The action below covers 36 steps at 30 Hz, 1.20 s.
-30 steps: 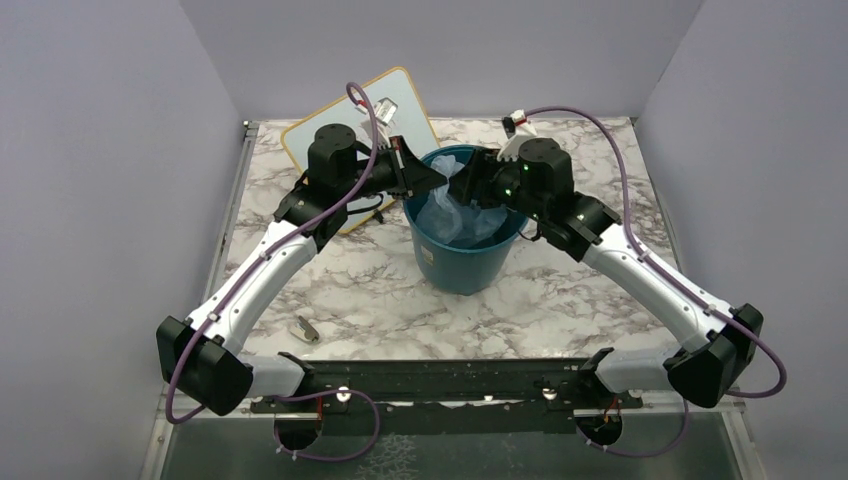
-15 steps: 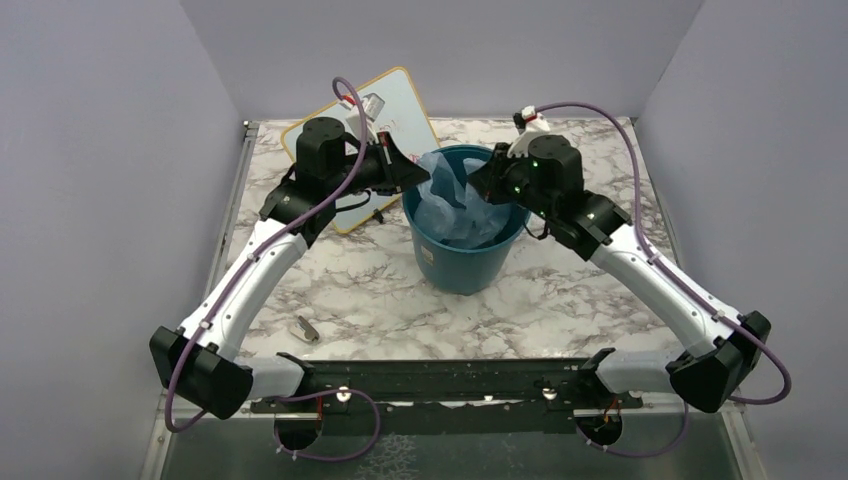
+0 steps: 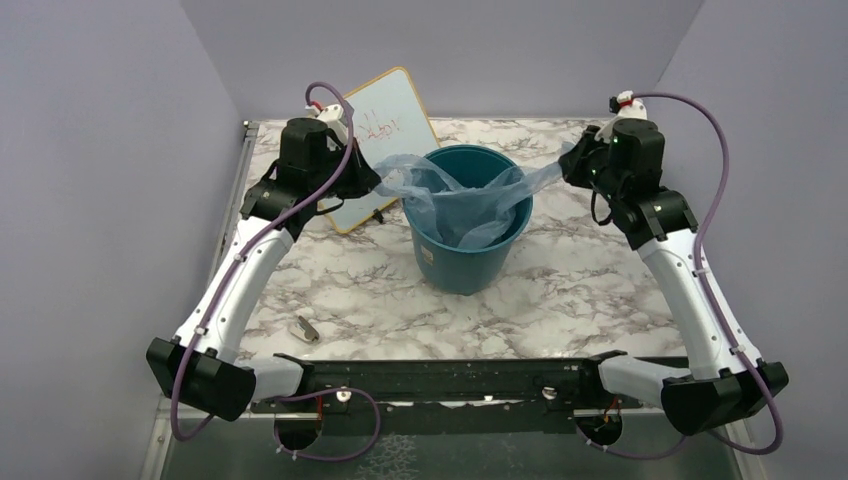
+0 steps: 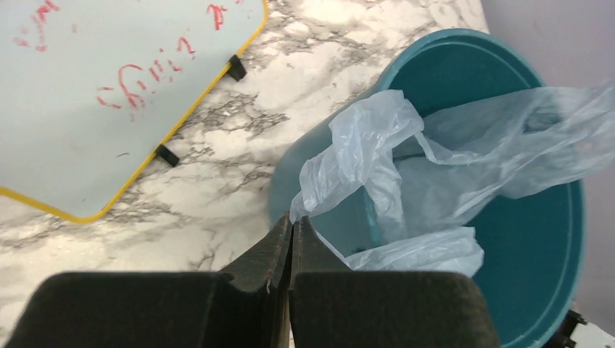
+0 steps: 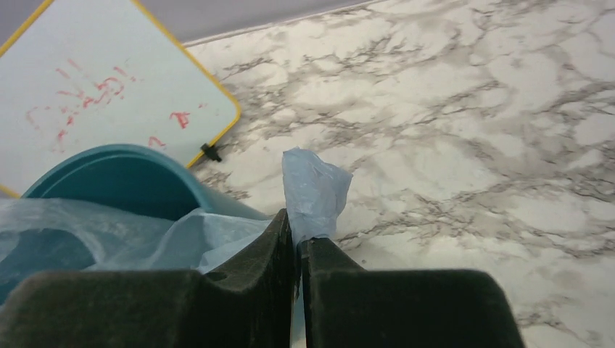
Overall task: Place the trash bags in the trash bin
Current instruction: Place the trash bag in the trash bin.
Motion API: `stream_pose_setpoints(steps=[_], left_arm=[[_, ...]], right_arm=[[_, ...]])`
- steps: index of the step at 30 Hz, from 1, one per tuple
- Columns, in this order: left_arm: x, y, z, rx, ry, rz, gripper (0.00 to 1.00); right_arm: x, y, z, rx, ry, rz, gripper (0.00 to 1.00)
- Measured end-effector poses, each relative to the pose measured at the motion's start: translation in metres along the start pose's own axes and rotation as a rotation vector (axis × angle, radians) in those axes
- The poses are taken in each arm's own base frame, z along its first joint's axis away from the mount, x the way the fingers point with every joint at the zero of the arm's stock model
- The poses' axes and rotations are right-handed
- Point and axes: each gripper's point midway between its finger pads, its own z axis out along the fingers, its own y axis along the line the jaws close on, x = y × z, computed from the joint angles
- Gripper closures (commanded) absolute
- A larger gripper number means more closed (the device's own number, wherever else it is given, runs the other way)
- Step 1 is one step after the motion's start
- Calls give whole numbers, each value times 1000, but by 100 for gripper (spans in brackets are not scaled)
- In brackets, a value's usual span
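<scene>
The teal trash bin (image 3: 470,262) stands upright mid-table. A pale-blue trash bag (image 3: 465,200) lies partly inside it and is stretched across its mouth, past both rims. My left gripper (image 3: 372,180) is shut on the bag's left edge, just left of the bin; the wrist view shows the film (image 4: 362,156) pinched at the fingertips (image 4: 292,221) beside the bin (image 4: 537,261). My right gripper (image 3: 572,165) is shut on the bag's right edge, right of the bin; a tuft of film (image 5: 313,190) sticks out above its tips (image 5: 297,235).
A yellow-framed whiteboard (image 3: 385,125) with red scribbles lies at the back left, under the left wrist. A small grey object (image 3: 306,328) rests on the marble table (image 3: 560,300) near the front left. Purple walls close both sides and the back.
The right gripper closed on the bag's edge. Both grippers then pulled outward from over the bin, left one leftward and right one rightward, stretching the bag across the bin's mouth.
</scene>
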Motion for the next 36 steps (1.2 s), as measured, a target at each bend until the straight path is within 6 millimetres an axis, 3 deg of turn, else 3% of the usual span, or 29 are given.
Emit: stream_pose_setpoints(steps=[5, 10, 18, 26, 30, 36], left_arm=[[-2, 17, -8, -92, 7, 50, 100], [12, 34, -9, -150, 51, 70, 100], [55, 60, 0, -206, 164, 64, 100], [91, 56, 26, -92, 186, -34, 100], [109, 47, 44, 11, 167, -116, 100], [104, 37, 51, 99, 96, -148, 96]], right_arm=[[-3, -25, 0, 87, -1, -36, 87], [12, -34, -2, 107, 41, -79, 87], [91, -60, 5, 172, 231, -68, 84], [133, -47, 17, 78, 304, 24, 78], [169, -34, 32, 0, 381, 119, 75], [172, -25, 35, -48, 400, 145, 61]])
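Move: My left and right hands each pinch one side of the trash bag above the trash bin. From my left hand the middle of the bin's mouth lies about 17 cm to the right, roughly 1 cm ahead and some 8 cm below; the whiteboard's middle lies about 22 cm ahead, 8 cm left and 28 cm down. From my right hand that same mouth is about 17 cm left, 3 cm back and 10 cm below. I spread both hands a further 3 to 4 cm apart, pulling the bag's sides out past the bin rim, then sink them outside it, left about 12 cm, right about 17 cm while drawing back 3. On the way down both swing back in towards the bin by 5 to 6 cm. The right fingers tip down some 20 degrees and open partway by its bag corner; the left keep their pinch. ##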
